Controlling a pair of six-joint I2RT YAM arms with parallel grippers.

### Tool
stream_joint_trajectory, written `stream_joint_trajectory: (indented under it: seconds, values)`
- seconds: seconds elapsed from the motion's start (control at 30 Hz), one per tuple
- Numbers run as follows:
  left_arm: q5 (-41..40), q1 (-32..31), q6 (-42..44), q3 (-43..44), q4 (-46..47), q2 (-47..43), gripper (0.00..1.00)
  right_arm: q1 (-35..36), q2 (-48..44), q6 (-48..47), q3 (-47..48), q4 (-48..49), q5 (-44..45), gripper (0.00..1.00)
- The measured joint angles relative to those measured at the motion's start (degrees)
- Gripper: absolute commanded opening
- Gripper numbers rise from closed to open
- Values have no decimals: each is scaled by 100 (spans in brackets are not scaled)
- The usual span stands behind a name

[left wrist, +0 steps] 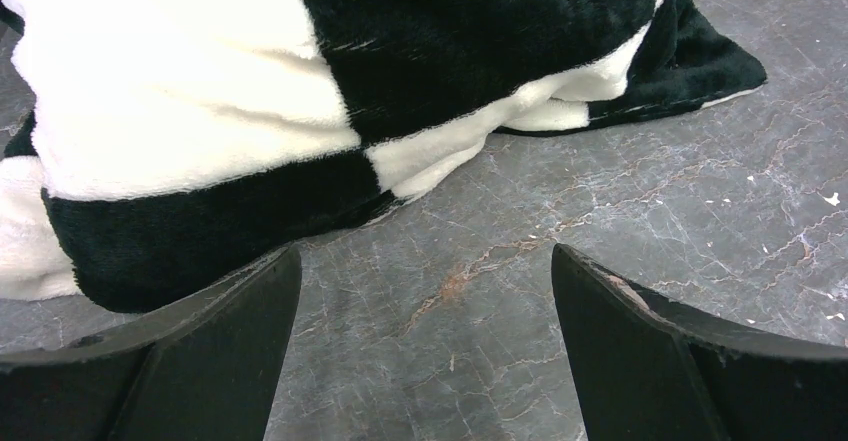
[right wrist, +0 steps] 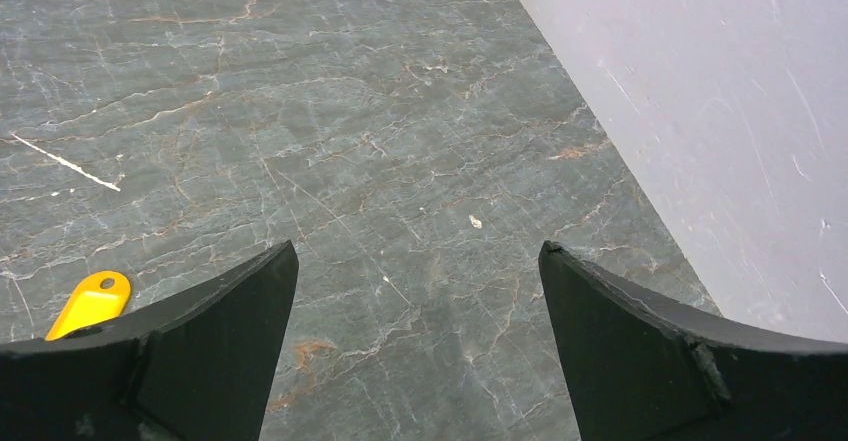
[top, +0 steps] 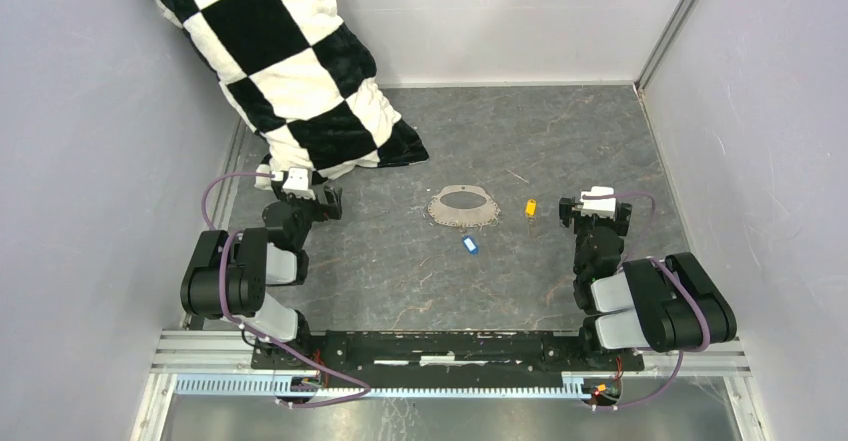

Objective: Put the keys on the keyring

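The tan-grey oval keyring [top: 464, 207] lies flat in the middle of the dark marble table. A blue-headed key [top: 469, 245] rests just in front of it. A yellow-headed key [top: 531, 206] lies to the ring's right, and its yellow head [right wrist: 92, 301] peeks out beside my right gripper's left finger. My left gripper [top: 322, 199] is open over bare table at the left, nothing between its fingers [left wrist: 220, 351]. My right gripper [top: 572, 209] is open too, empty, just right of the yellow key.
A black-and-white checkered plush blanket [top: 290, 71] hangs down the back left and spills onto the table right ahead of the left gripper [left wrist: 425, 261]. Grey walls [right wrist: 720, 111] close in the table on the left, back and right.
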Motion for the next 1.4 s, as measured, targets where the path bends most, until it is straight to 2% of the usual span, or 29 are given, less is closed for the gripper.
stream_joint_trajectory:
  seconds: [0.4,0.5,0.6,0.73,0.83,0.97,1.1,1.4]
  values:
    - [0,0,0,0,2,0,100,0,-31,11,0,-4,2,98]
    - [-22,0,-4,9,-96,-55,100,2,-695,107,63,-894,-28,98]
    - [-37,2,9,483,-1368,-492,100,-28,-1211,791,796,-2352,-192,98]
    - [175,2,212,2188,-3814,-857,100,-127,-1060,1602,1672,-3213,-1123,98]
    - [420,11,507,3025,-5130,-1003,100,-17,-634,1751,2124,-3613,-1974,98]
    - [909,11,758,3285,-6636,-1233,100,706,-234,1622,2310,-4297,-2535,94]
    - [1314,7,839,3285,-7532,-1268,100,1204,-81,1499,2356,-4782,-2736,89]
    - [1622,7,903,3519,-8542,-1266,100,1456,219,1410,2756,-5254,-2763,73]
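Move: The yellow-tagged keys lie about 14 cm to the right hand's left, some 4 cm ahead and 10 cm below it. The metal plate with its rings is about 29 cm left, 6 cm ahead of that hand; the blue tag is 27 cm left and 4 cm back. From the left hand the keys lie some 49 cm to the right, level with it and 8 cm down. The right hand swings about 19 cm left, arcing forward and up, then back and down over the yellow-tagged keys towards the plate's near end, tipping down, turning counter-clockwise some 35 degrees and starting to close on nothing. The left hand lifts up and forward, then comes back and down, shifting right and tipping down about 35 degrees, fingers still open. ##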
